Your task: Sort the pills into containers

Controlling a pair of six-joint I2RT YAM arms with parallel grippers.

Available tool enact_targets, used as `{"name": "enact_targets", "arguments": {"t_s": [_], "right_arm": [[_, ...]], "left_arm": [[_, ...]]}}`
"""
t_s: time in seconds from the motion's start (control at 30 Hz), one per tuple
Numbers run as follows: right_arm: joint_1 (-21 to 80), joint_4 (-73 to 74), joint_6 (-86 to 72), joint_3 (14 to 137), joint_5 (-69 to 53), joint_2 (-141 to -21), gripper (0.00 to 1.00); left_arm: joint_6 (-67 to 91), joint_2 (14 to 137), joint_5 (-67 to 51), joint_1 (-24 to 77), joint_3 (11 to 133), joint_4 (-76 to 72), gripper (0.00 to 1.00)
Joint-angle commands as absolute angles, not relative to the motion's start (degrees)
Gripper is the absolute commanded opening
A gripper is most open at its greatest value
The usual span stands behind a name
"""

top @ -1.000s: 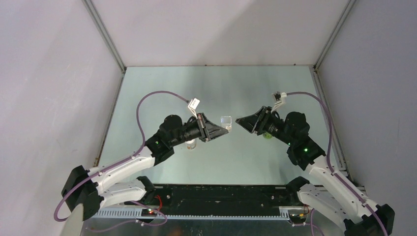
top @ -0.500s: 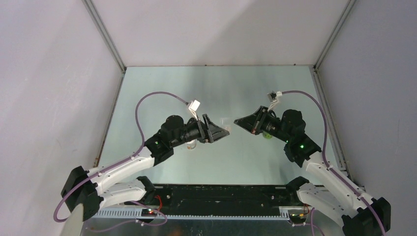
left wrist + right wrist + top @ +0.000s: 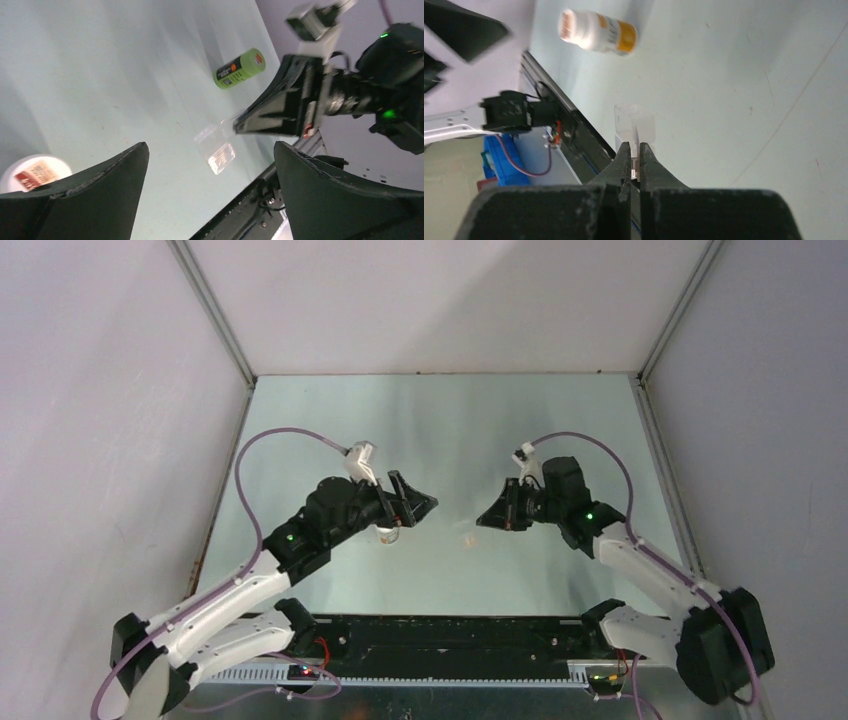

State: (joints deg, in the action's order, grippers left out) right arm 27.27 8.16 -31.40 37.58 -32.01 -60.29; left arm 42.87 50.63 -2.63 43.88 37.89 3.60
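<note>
The containers are one small translucent pill box [image 3: 644, 125]. It hangs over the table by a thin wall pinched in my right gripper [image 3: 636, 146], which is shut on it. From the left wrist view the pill box [image 3: 218, 151] shows just under the right gripper's tip [image 3: 240, 125]. My left gripper [image 3: 210, 147] stands wide open with nothing between its jaws, a little way back from the box. In the top view the left gripper [image 3: 415, 498] and the right gripper [image 3: 484, 519] face each other mid-table. No pills are in view.
A white bottle with an orange label [image 3: 596, 31] stands on the table under the left arm [image 3: 388, 533]. A green bottle [image 3: 240, 68] stands upright beyond the right gripper. The black rail [image 3: 450, 632] runs along the table's near edge.
The left gripper opened, let go of the pill box and drew back to the left. The right gripper shut on the box and now carries it alone, lower and nearer the front.
</note>
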Motion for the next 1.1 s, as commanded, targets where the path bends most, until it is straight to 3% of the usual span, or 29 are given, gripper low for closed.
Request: {"name": "enact_targets", "arguments": {"t_s": [0.0,0.23,0.57,0.63,0.7,0.77,0.9,1.07], "right_arm": [[28.7,9.7,-23.9,37.4,-36.3,-65.6,0.0],[30.9,5.6,-22.3,37.5,-31.8,-74.4,0.01],[34.0,4.0,-21.6,40.0,-25.4,-83.8,0.15],[34.3,5.3,-21.6,41.1,-23.8,-83.8,0.25],[34.8,7.2,-21.5,42.3,-21.9,-83.0,0.49],[35.7,9.5,-20.9,43.7,-18.7,-81.7,0.63],[38.7,14.5,-19.2,47.1,-10.4,-78.5,0.76],[47.5,18.3,-16.1,55.7,0.6,-77.8,0.81]], "left_arm": [[38.8,46.9,6.0,43.3,41.9,9.8,0.99],[38.2,44.1,13.5,43.1,42.1,14.6,0.99],[38.7,42.1,18.4,42.9,41.2,17.5,0.99],[38.7,41.8,18.9,42.8,41.1,17.9,0.99],[38.7,41.4,19.6,42.8,41.1,18.4,0.99],[38.8,40.9,20.4,42.7,40.9,18.5,0.99],[38.8,39.7,23.7,42.6,41.1,20.4,0.99],[40.0,38.2,33.5,42.6,40.7,25.6,0.99]]}}
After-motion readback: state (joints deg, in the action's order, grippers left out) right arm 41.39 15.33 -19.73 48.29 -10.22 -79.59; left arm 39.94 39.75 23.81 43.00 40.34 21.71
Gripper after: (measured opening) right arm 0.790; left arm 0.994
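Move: Below the right hand's shut fingertips, which already hold the clear pillbox, its table spot lies about 15 cm down, 2 cm back and 3 cm left. From the right hand, the white bottle stands 3 cm ahead and 18 cm left, the green bottle 7 cm ahead and 15 cm right. The left hand, empty and open, has the white bottle about 3 cm ahead, 7 cm left and 18 cm below, and the pillbox spot 2 cm back, 8 cm right. Lowering the held pillbox about 12 cm almost straight down to the table, the right hand opens its fingers, lets go, then lifts some 4 cm and eases forward off it. Meanwhile the left hand, still wide open, draws about 10 cm left towards and over the white bottle, turning some 20 degrees counter-clockwise. ##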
